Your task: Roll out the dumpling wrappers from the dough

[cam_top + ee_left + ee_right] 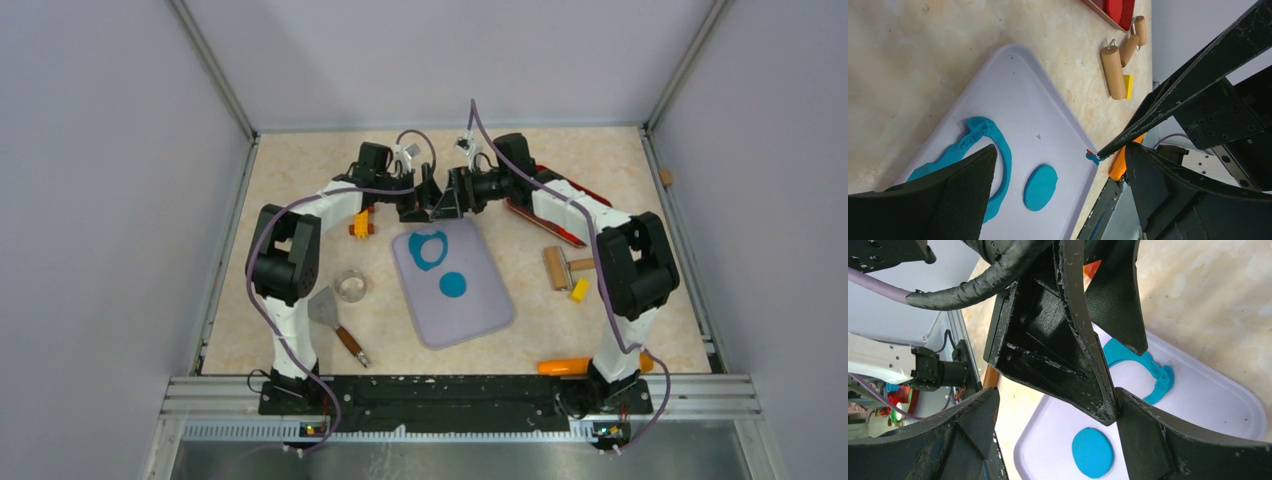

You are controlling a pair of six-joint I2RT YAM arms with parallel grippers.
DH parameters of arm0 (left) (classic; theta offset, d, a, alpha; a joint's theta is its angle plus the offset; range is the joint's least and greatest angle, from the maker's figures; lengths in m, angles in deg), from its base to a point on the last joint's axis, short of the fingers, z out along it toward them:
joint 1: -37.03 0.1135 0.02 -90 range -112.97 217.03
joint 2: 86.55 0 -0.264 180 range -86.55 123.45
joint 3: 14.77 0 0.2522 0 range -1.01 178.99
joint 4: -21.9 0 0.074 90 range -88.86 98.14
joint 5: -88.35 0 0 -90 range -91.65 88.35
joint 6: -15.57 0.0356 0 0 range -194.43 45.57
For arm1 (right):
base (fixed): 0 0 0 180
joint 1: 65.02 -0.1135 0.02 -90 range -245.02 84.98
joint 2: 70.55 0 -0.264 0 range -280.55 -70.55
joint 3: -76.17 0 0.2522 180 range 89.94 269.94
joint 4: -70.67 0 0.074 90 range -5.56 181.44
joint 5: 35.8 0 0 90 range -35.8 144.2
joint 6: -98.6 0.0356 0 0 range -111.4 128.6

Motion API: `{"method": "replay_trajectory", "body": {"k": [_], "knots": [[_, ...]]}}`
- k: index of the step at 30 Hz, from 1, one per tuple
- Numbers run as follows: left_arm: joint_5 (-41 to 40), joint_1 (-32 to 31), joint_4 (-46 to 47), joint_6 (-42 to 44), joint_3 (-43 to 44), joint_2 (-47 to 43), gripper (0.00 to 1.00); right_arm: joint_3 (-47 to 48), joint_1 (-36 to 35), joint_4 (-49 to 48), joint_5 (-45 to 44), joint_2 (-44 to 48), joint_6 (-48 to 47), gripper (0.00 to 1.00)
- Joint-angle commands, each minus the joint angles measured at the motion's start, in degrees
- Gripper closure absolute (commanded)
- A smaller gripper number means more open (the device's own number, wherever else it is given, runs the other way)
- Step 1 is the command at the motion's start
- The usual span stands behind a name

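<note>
The dough [428, 248] is a teal ring with a round hole, lying on the far part of the lavender mat [480, 320]. One round dumpling wrapper [453, 285] lies just nearer on the mat. Both grippers meet above the mat's far edge. My left gripper [428, 205] is open and holds nothing. My right gripper [447, 203] is open too, and one left finger [1058, 340] sits between its jaws, touching one of them. In the left wrist view, the dough [975, 125] and wrapper [1040, 187] show below my left gripper [1060, 150]. A teal crumb [1093, 158] clings to the right fingertip. The right wrist view shows my right gripper [1058, 390], the wrapper [1092, 452] and the dough [1160, 382].
A wooden roller [556, 267] and a yellow block [579, 290] lie right of the mat, with a red tray [560, 215] behind them. On the left are a scraper [330, 315], a clear ring [350, 285] and a small yellow piece [362, 224]. An orange tool [565, 367] lies by the right base.
</note>
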Motion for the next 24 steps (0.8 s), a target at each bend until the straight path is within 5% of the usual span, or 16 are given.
{"method": "replay_trajectory", "body": {"k": [1,8,24], "knots": [[-8.2,0.0,-4.2,3.0,1.4,1.3,0.01,2.0,-0.6,-3.8,3.0,0.2,1.2,0.16],[-12.2,1.2,-5.5,1.7,-1.8,1.0,0.01,2.1,-0.5,-0.6,1.5,1.6,-1.6,0.16],[-5.0,1.2,-5.2,11.5,-5.1,-5.7,0.01,0.4,0.5,4.4,-1.7,4.2,-8.8,0.17]]}}
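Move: A small teal dough crumb with a red fleck clings at the tip of the left hand's rear finger, about 3 cm back, 2 cm right and 2 cm above that hand's point. The dough ring in the tray lies about 4 cm back and 12 cm below, straight across from it; the round wrapper is some 12 cm back and 6 cm right. From the right hand, the crumb is about 3 cm ahead, 3 cm left and 3 cm below. Drawing its crumb-tipped rear finger down off the right hand's front fingertip, the left hand sinks about 5 cm and shifts some 3 cm to its left, slowly at first and then faster, towards the dough ring. It rolls some 10 degrees, left side rising, fingers staying wide open. The right hand, also still open, eases down about 1.5 cm and 1 cm right. ##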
